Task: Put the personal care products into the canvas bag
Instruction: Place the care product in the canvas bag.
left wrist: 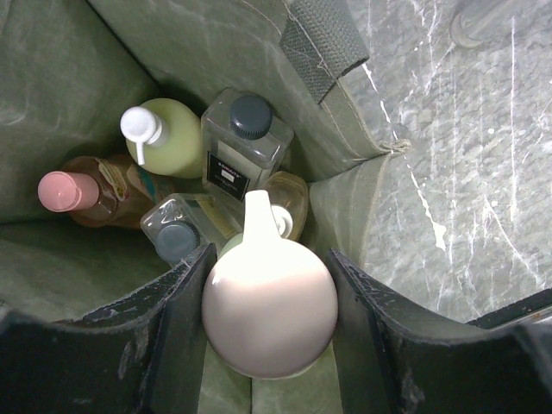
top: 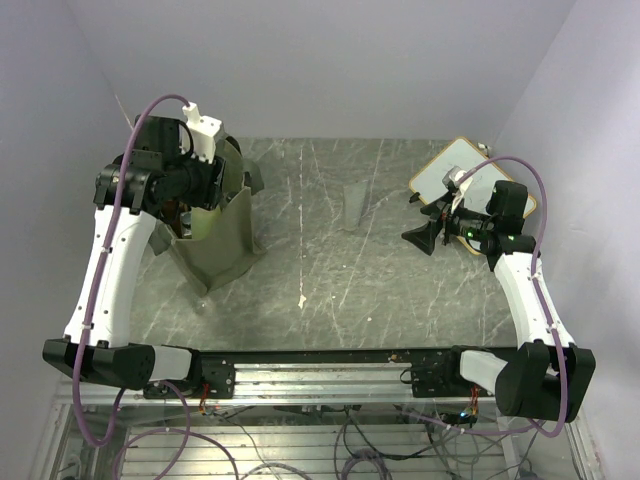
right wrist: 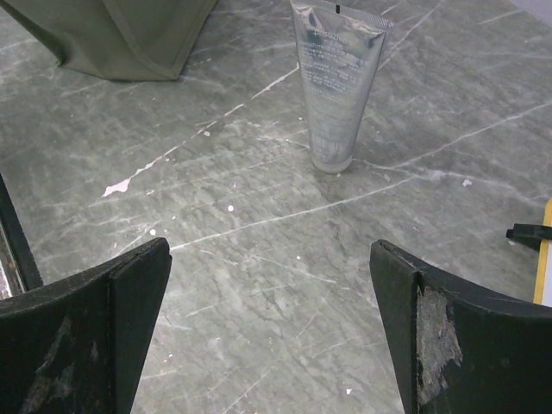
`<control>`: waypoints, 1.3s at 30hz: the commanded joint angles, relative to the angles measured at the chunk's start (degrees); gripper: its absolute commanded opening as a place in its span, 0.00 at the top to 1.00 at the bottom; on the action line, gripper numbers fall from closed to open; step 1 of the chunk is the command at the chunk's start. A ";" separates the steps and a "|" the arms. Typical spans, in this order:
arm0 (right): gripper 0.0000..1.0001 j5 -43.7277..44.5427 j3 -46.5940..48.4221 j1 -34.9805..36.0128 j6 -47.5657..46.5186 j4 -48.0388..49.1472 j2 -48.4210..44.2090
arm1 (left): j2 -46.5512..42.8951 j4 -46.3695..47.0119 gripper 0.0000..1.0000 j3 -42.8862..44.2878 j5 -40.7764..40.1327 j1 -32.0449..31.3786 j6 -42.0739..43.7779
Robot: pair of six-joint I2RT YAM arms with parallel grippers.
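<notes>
Looking down the left wrist view, my left gripper (left wrist: 270,259) is shut on a round cream bottle (left wrist: 269,315), held just inside the mouth of the olive canvas bag (left wrist: 216,43). Lower in the bag lie a yellow-green pump bottle (left wrist: 172,138), an orange bottle with a pink cap (left wrist: 90,191) and two clear square bottles with dark caps (left wrist: 246,142) (left wrist: 177,231). From above, the left gripper (top: 200,195) hangs over the bag (top: 225,245). A translucent grey tube (right wrist: 335,86) (top: 356,205) stands on its cap mid-table. My right gripper (right wrist: 270,276) (top: 425,235) is open and holds nothing, short of the tube.
A wood-framed whiteboard (top: 455,175) lies at the back right, just behind the right gripper. The bag's webbing handle (left wrist: 323,43) hangs over its far rim. The grey marbled table (top: 320,290) spreads between bag and tube, with white flecks on it.
</notes>
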 commanded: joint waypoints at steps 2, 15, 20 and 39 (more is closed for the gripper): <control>0.00 -0.99 -0.40 -0.47 0.61 1.38 0.25 | -1.91 1.62 0.93 3.83 1.89 0.03 -0.79; 0.03 12.47 18.37 22.30 -8.78 -7.10 7.98 | -3.32 7.03 0.93 9.66 -8.61 0.07 -1.06; 0.03 15.02 31.73 34.11 -9.92 -7.65 17.50 | -2.51 8.69 0.93 10.31 -12.15 0.11 -2.66; 0.06 20.86 76.79 55.22 -16.95 -18.57 53.08 | -5.88 8.78 0.93 5.83 -10.81 4.41 -7.33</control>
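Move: Just ahead and to the left of the left hand, about 4 cm each way and 6 cm below, is the middle of the canvas bag's opening. Inside it, a black-capped bottle stands some 8 cm ahead of that hand and a pink-capped one 7 cm ahead, 10 cm left, both about 15 cm down. From the right hand, the bag's right rim is about 38 cm left, 3 cm ahead and 3 cm higher; the silver tube is 9 cm ahead, 15 cm left, 12 cm below. Sweeping left about 36 cm and rising some 10 cm on the way, the open right gripper swings in to the bag's right rim, turning counter-clockwise and tipping steeply down. The left hand keeps its pinch on the green bottle's pump head, draws the bottle up about 5 cm, then carries it about 4.5 cm left over the opening, turning some 15 degrees counter-clockwise. ##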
